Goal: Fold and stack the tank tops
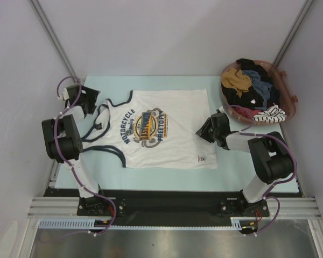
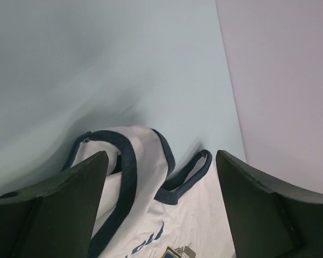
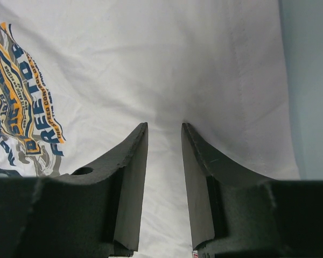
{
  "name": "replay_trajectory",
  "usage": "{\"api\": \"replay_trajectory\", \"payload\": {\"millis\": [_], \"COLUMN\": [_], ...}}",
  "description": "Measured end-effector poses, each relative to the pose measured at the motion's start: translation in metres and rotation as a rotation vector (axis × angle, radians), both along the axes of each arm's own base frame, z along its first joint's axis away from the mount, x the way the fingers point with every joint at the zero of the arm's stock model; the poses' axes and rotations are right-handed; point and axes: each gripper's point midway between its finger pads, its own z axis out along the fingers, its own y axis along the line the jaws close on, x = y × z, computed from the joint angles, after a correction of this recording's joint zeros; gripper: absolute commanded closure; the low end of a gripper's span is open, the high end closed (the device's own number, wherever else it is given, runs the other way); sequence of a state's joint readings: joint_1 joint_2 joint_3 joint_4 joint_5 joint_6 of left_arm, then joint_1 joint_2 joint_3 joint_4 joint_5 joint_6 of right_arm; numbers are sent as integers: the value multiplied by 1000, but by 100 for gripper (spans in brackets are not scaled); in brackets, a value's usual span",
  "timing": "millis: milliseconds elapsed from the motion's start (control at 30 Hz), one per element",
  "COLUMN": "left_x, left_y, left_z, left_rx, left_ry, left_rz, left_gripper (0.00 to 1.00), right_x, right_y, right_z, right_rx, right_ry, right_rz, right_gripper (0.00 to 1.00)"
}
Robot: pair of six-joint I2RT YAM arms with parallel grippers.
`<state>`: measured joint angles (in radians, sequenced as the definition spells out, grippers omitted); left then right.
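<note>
A white tank top [image 1: 172, 129] with navy trim and a printed graphic lies spread flat on the table, its straps [image 1: 103, 115] to the left. My left gripper [image 1: 91, 103] hovers at the upper strap with its jaws wide open; in the left wrist view [image 2: 161, 156] the navy-edged strap [image 2: 126, 161] lies loose between and below the fingers. My right gripper [image 1: 201, 131] sits at the top's right hem. In the right wrist view [image 3: 164, 126] its jaws stand narrowly apart over flat white cloth [image 3: 167, 70], pinching nothing. A slate grey-blue cloth [image 1: 258, 80] shows in the basket.
A brown basket [image 1: 290, 102] at the back right holds a jumble of black, mustard, red and striped clothes. Pale walls close in on both sides. The table's pale blue surface [image 1: 242, 166] runs to the rail at the near edge.
</note>
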<state>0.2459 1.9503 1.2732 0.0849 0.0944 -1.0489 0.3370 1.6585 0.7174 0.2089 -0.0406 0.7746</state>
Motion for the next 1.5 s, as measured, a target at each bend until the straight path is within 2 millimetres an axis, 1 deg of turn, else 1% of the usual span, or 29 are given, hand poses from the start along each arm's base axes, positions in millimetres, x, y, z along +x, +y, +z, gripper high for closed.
{"api": "replay_trajectory", "payload": {"millis": [100,167,267,367,400,433,533,667,767,867,933,967,1000,1167,1200,1267,1333,1433,1467,1500], "left_x": [8,10,10,10,11,12,20,25,32,41,43,43,43,40,39,39,37,25,20,17], "left_y": [-2,-5,-13,-21,-25,-28,-31,-31,-28,-22,-17,-14,-10,11,15,23,29,34,36,37], "left_z": [-2,-9,-25,-37,-39,-42,-47,-52,-49,-42,-39,-39,-39,-41,-40,-39,-39,-43,-44,-44], "left_rx": [-14,-30,-52,-63,-67,-71,-77,-76,-63,-54,-48,-44,-36,2,4,8,13,24,25,27], "left_ry": [-10,-3,25,47,49,54,53,57,49,25,15,13,15,19,18,9,-1,-3,-2,-9], "left_rz": [-9,-14,-24,-36,-40,-47,-54,-54,-50,-47,-43,-40,-33,-14,-9,3,14,40,49,54], "left_gripper": [14,15,17,25,28,35,45,45,47,44,46,50,60,77,84,87,86,85,79,52], "right_x": [0,0,0,0,0,0,0,0,0,0,0,0,0,0,-1,0,-1,-1,0,-1], "right_y": [0,0,0,0,0,0,-1,0,-1,-1,-1,-1,-1,-1,-1,-1,-1,-1,-1,-1], "right_z": [0,0,0,0,0,0,0,0,0,0,0,0,0,0,0,0,0,0,0,0], "right_rx": [2,3,5,8,9,9,11,13,17,21,21,21,21,28,29,30,31,33,33,33], "right_ry": [-1,-2,-2,-1,-1,-1,-3,-4,-5,-8,-8,-8,-8,-9,-9,-10,-10,-11,-12,-12], "right_rz": [1,1,2,3,3,3,3,5,5,6,6,6,6,5,6,5,6,7,7,7], "right_gripper": [63,63,63,63,63,63,63,63,63,63,63,63,63,63,63,63,63,63,63,63]}}
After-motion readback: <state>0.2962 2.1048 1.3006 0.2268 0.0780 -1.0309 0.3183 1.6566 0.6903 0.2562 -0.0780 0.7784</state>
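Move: The bunched fold of the dark-trimmed tank top strap is just past the left fingers: about 3 cm ahead, 3 cm to the right and some 6 cm below. The top's far shoulder corner is about 4 cm ahead and 17 cm right; the lower strap loop is some 22 cm back and 11 cm right; the printed logo is about 12 cm back and 24 cm right. From the right hand the fold is roughly 17 cm ahead and 43 cm left, about level. The bunched strap is what the left hand comes down on: it sinks about 5 cm, working some 3 cm right and up to 4 cm forward, fingers narrowing partway. Then it sweeps about 7 cm left, closing nearly shut around the strap's dark edge and drawing it outward, easing back toward the base at the end. ##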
